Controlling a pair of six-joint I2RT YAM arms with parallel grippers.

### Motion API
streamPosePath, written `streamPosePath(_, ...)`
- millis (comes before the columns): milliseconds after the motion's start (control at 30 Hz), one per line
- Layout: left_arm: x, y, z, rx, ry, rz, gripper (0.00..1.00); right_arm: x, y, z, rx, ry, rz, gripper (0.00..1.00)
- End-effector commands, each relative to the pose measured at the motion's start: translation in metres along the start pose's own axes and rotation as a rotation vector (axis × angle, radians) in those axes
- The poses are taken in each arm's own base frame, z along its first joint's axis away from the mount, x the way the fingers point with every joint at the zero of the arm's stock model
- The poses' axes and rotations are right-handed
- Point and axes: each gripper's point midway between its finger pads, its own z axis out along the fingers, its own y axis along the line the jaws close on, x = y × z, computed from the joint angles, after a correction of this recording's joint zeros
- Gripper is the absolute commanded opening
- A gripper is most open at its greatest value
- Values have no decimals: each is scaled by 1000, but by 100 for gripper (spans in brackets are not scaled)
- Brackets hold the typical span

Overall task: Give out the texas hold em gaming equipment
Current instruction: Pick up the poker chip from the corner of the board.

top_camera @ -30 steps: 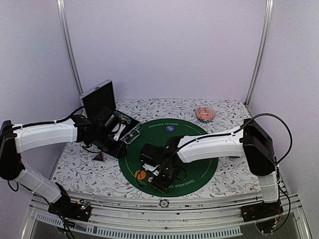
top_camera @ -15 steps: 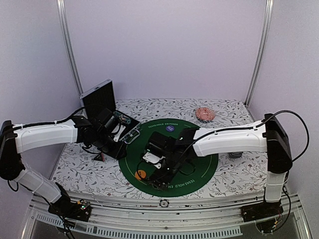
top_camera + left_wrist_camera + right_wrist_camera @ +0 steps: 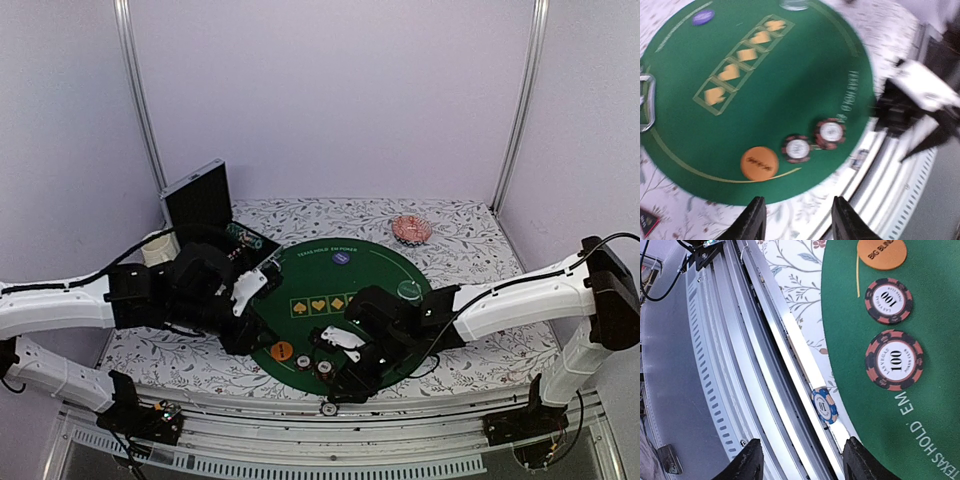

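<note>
A round green felt mat (image 3: pixel 375 275) carries an orange disc (image 3: pixel 282 351) (image 3: pixel 759 163) (image 3: pixel 881 252) and two red-and-black striped chips (image 3: pixel 303 362) (image 3: pixel 797 148) (image 3: pixel 888 300) near its front edge. A purple disc (image 3: pixel 341 258) and a pale disc (image 3: pixel 407 290) lie farther back on the mat. A blue striped chip (image 3: pixel 824 405) (image 3: pixel 327 408) stands on edge in the front rail. My right gripper (image 3: pixel 802 460) (image 3: pixel 348 383) hangs open over that rail, the blue chip just ahead of it. My left gripper (image 3: pixel 799 220) (image 3: pixel 248 335) is open and empty at the mat's left front edge.
A pink patterned dish (image 3: pixel 411 229) sits at the back right. A white mug (image 3: pixel 155 250) and an open black case (image 3: pixel 197 195) stand at the back left. The aluminium rail (image 3: pixel 250 415) runs along the table's front edge. A small dark marker (image 3: pixel 647 220) lies left of the mat.
Both arms swung toward the front: the left from the black case, the right from the mat's middle to the rail. Two striped chips now show beside the orange disc.
</note>
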Motion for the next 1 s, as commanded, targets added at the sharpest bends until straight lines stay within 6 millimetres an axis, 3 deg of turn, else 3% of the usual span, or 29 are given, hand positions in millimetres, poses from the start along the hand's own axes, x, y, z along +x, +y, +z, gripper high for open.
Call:
streamPosePath(0, 21, -81, -5, 221, -72, 251, 44, -22, 25, -7, -137, -142, 13, 54)
streamPosePath(167, 62, -121, 10, 333, -80, 476, 39, -5, 11, 4, -142, -141, 61, 45)
streamPosePath(267, 73, -133, 21, 310, -110, 627, 36, 0, 7, 7, -142, -151, 79, 43)
streamPosePath(633, 102, -131, 84, 227, -11, 960, 25, 8, -5, 22, -166, -137, 83, 37)
streamPosePath(800, 108, -141, 92, 281, -15, 1005, 21, 9, -13, 28, -178, -136, 92, 35)
streamPosePath(967, 117, -136, 104, 266, 20, 1045, 20, 18, -14, 43, -208, -88, 100, 33)
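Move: The blue 10 chip on the table's front edge lies about 11 cm back, 12 cm right and 14 cm below the left hand; from the right hand it is some 2 cm back, 2 cm left and 8 cm below. From the left hand, the nearer-right 100 stack lies about 2 cm back and 11 cm right, the other 100 stack 1 cm back and 7 cm right, and the orange chip 2 cm ahead and 3 cm right, all roughly 13 cm below. Towards the blue 10 chip at the front edge, the left hand sweeps back about 13 cm and some 8 cm right, then sinks about 13 cm, turning some 50 degrees clockwise as its fingers close about halfway. From the other side the right hand sinks roughly 4 cm towards the same chip, with a small rise midway, narrowing its fingers and tilting them slightly flatter. ##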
